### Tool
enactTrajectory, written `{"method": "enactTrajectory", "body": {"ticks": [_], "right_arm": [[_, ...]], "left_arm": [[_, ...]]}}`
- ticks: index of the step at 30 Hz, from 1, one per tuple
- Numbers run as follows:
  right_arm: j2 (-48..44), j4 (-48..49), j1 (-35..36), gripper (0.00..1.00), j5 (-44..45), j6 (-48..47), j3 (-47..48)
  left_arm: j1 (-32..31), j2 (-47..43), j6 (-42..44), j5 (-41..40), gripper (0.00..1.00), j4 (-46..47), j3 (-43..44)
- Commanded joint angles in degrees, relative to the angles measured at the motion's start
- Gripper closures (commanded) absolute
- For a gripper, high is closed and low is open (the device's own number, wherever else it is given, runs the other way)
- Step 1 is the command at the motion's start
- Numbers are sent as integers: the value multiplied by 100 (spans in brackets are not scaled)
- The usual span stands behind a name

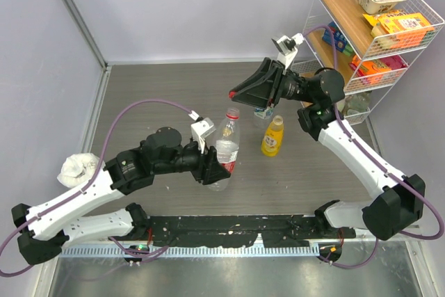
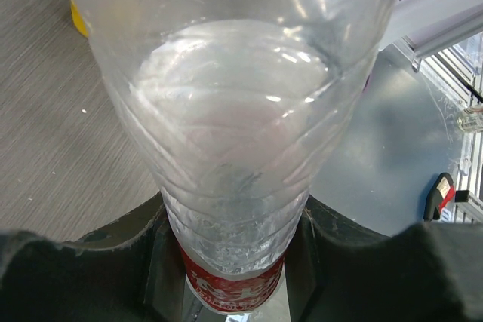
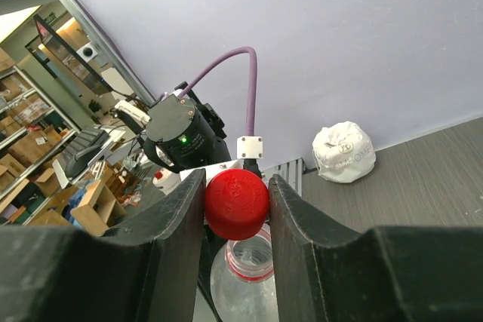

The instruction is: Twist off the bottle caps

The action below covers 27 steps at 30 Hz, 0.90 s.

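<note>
My left gripper [image 1: 215,168] is shut on the lower body of the clear bottle with the red label [image 1: 227,145], which is held tilted in the air. That bottle [image 2: 234,111] fills the left wrist view, squeezed between the black fingers [image 2: 128,262]. My right gripper [image 3: 236,195] is shut on the red cap [image 3: 236,203], held just above the bottle's open neck [image 3: 250,260], apart from it. From the top view the right gripper [image 1: 233,94] hovers over the bottle's top. The yellow-orange bottle [image 1: 272,137] stands capped to the right. A clear bottle with a blue label [image 1: 263,111] stands behind it, partly hidden by the right gripper.
A crumpled white cloth [image 1: 78,167] lies at the table's left side beside the left arm. A wire shelf rack [image 1: 375,26] with snack boxes stands at the back right. Grey walls close the table at the back and left.
</note>
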Motion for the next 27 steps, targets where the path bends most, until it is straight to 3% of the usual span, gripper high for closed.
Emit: {"method": "enactTrajectory", "body": {"ticks": [1, 11, 20, 27], "right_arm": [[-232, 15, -86, 99, 79, -11, -27], [-425, -2070, -95, 99, 747, -1488, 149], [-277, -2957, -95, 99, 923, -2006, 131], [-22, -4099, 159, 99, 1406, -2849, 148]], "left_arm": [[-13, -132, 91, -17, 100, 185, -11], [-21, -378, 47, -861, 100, 9, -116], [-13, -413, -330, -3382, 100, -1053, 68], [-12, -220, -515, -3955, 100, -1265, 7]]}}
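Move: The opened red-label bottle is in the left hand, its landing place probably the bare table about 14 cm ahead, 9 cm left and 26 cm below; the yellow bottle stands some 20 cm ahead and 17 cm right, 17 cm lower. The red cap is in the right fingers, the bottle's mouth roughly 6 cm beneath and 3 cm back. From that hand, the yellow bottle is about 10 cm ahead, 14 cm right, and the water bottle 20 cm ahead, 11 cm right, both some 36 cm lower. The opened bottle, still gripped round its label, is carried by the left hand about 10 cm forward and left, sinking only late as the hand swings some 30 degrees counter-clockwise. The red cap stays pinched in the right fingers, which sink about 8 cm and reach 5 cm forward over the table while that hand turns clockwise and rolls a little. ##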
